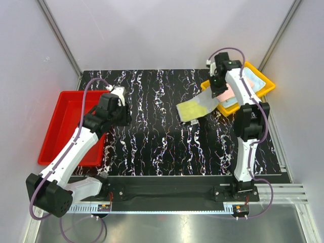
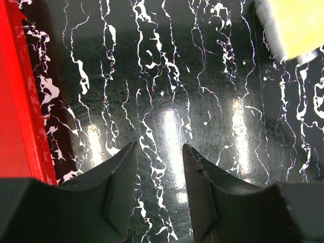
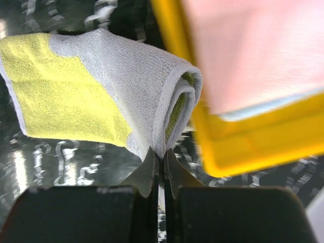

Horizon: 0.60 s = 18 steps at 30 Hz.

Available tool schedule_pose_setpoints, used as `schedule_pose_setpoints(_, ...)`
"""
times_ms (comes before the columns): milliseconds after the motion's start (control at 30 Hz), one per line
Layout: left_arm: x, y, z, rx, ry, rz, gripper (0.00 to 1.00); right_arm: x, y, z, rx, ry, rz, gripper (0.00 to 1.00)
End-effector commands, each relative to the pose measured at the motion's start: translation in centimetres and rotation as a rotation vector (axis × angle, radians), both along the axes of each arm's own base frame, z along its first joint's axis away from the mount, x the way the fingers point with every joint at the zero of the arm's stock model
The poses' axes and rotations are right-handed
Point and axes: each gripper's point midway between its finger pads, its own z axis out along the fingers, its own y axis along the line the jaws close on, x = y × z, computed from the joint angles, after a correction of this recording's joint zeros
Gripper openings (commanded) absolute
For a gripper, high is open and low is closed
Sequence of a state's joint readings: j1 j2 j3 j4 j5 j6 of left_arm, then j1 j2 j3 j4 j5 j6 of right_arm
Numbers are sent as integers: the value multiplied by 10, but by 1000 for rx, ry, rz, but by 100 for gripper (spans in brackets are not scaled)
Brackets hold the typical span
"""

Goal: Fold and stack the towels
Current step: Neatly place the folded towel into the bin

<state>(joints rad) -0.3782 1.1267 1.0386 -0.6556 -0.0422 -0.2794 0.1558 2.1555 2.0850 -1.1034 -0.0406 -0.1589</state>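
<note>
A grey and pale-yellow towel point(image 1: 196, 108) hangs from my right gripper point(image 1: 216, 96) and trails down-left onto the black marbled table. In the right wrist view the jaws of the right gripper point(image 3: 163, 152) are shut on a bunched edge of this towel point(image 3: 96, 86). More towels lie in the yellow tray point(image 1: 265, 86): a peach-pink one point(image 3: 253, 50) on top and a light blue one point(image 1: 253, 80) beneath. My left gripper point(image 1: 123, 112) hovers over the table beside the red tray. It is open, with nothing between the jaws point(image 2: 159, 152). A corner of the yellow towel point(image 2: 298, 25) shows at the far right of the left wrist view.
A red tray point(image 1: 63, 126) sits at the table's left edge; its wall point(image 2: 15, 101) is close to the left gripper. The yellow tray's rim point(image 3: 228, 147) lies right beside the right gripper. White walls enclose the table.
</note>
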Motion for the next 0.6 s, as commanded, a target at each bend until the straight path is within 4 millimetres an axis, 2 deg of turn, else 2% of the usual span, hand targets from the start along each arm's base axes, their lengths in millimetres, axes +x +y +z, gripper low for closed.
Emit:
schedule_pose_setpoints(0, 9, -1, 17, -15, -75, -6, 46, 18, -46, 37, -117, -101, -47, 0)
schedule_pose_setpoints(167, 12, -3, 14, -21, -58, -16, 46, 40, -94, 52, -189, -177, -117, 0)
schedule_pose_setpoints(267, 11, -4, 11, -24, -51, -19, 46, 54, -108, 67, -208, -250, -137, 0)
schedule_pose_setpoints(333, 11, -5, 9, -25, -44, -22, 46, 65, -109, 82, -207, -307, -140, 0)
schedule_pose_setpoints(367, 11, -5, 9, -26, -43, -21, 46, 66, -125, 87, -214, -321, -161, 0)
schedule_pose_setpoints(433, 13, -4, 7, -22, -37, -16, 46, 75, -128, 102, -209, -374, -154, 0)
schedule_pose_setpoints(567, 15, -3, 6, -20, -28, -12, 46, 82, -127, 110, -221, -398, -100, 0)
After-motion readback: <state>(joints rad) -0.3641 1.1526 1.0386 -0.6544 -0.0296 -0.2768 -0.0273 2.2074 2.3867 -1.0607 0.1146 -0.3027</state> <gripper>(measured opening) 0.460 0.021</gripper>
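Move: The shut right fingers hold the grey-and-yellow towel by one edge; its middle hangs about 10 cm left, 4 cm back and 5 cm lower. The yellow bin's middle is some 10 cm ahead, 16 cm right and 10 cm below that hand, its near corner 7 cm right but 6 cm back. Inside, the pink towel lies roughly 11 cm ahead and 12 cm right. From the left hand, the yellow bin is about 27 cm ahead, 62 cm right and 16 cm lower. Keeping its pinch on the edge of the grey-and-yellow towel, the right hand sweeps about 12 cm to the right while climbing some 8 cm and reaching 6 or 7 cm forward, drawing the towel over the yellow bin and its stack. The sideways sweep eases off towards the end as rise and reach go on, the wrist tipping the fingers some 15 degrees up towards forward. ##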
